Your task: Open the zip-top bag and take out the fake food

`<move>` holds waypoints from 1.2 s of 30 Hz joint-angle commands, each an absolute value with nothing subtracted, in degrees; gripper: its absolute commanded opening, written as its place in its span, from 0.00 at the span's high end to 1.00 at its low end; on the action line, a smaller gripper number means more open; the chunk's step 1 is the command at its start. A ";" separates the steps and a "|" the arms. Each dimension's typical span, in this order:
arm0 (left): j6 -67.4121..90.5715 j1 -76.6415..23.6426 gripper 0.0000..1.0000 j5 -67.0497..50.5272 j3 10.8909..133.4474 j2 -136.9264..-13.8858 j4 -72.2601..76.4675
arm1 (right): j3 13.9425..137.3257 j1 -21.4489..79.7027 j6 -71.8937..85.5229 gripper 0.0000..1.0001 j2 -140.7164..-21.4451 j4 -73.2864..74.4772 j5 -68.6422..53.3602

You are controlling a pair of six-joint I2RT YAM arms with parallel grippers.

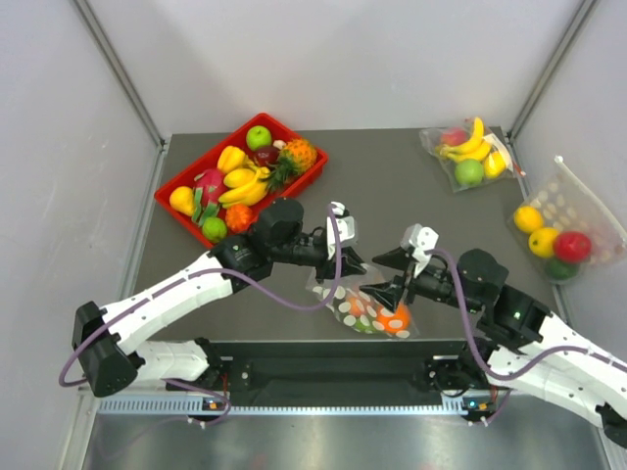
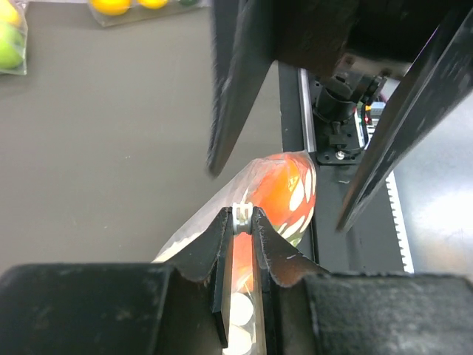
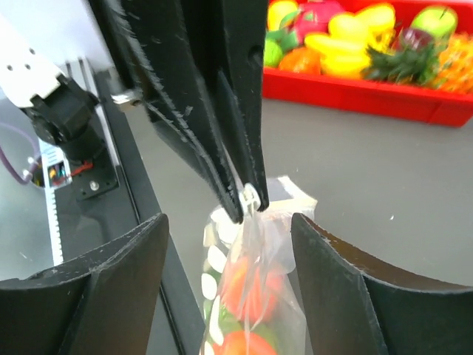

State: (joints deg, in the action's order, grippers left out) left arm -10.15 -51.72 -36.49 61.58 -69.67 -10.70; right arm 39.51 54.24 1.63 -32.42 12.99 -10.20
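Note:
The zip-top bag (image 1: 373, 311), clear with pale dots, hangs near the table's front edge. The fake food shows inside it: an orange fruit (image 1: 397, 319), a pinkish one (image 1: 355, 305) and some green. My left gripper (image 1: 345, 264) is shut on the bag's white zip slider (image 3: 251, 198) at the top edge, and in the left wrist view the left gripper (image 2: 242, 214) pinches that slider above the orange fruit (image 2: 284, 194). My right gripper (image 3: 228, 223) stands open with one finger on each side of the bag (image 3: 255, 285), apart from it.
A red tray (image 1: 201, 162) of mixed plastic fruit sits at the back left. A clear banana-and-apple bag (image 1: 468, 152) lies at the back right, and a bigger dotted fruit bag (image 1: 558, 230) at the right edge. The black front rail (image 1: 343, 372) runs just below the hanging bag.

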 commanded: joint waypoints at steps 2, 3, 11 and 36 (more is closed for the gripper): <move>-10.55 -51.68 1.00 -38.94 64.34 -69.17 -10.10 | 42.98 54.14 -1.39 0.33 -37.08 13.27 -10.29; -10.89 -51.68 1.00 -38.76 64.51 -69.08 -10.54 | 43.07 54.05 -1.58 0.33 -37.35 13.36 -9.67; -11.34 -51.68 1.00 -39.73 65.21 -67.76 -12.65 | 43.24 54.05 -4.04 0.78 -39.64 13.97 -9.05; -12.30 -51.68 1.00 -35.33 64.86 -72.23 -9.41 | 42.19 54.05 -2.55 1.00 -28.04 13.98 -6.67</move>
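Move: The right hand, open and empty, has the bag's top edge about 1 cm ahead, 1 cm to its left and 3 cm below; the slider end, pinched in the left fingers, is roughly 2 cm ahead and 2 cm left, level with it. Lower in the bag, the fake orange lies some 7 cm back, 6 cm right and 11 cm down from the right hand. For the left hand, the edge to be pinched is about 3 cm below, 1 cm back and 1 cm right. The right hand dips about 3 cm and slightly forward and left, its fingers tipping down some 10 degrees, and closes fully on the bag's top edge just under the left fingertips, then levels out and draws the pinched film up about 4 cm and some 2 cm to the right, a little back. The left hand keeps its pinch on the slider end, nearly still at first, then rises not quite 2 cm and goes about 1 cm right along with that pull. ##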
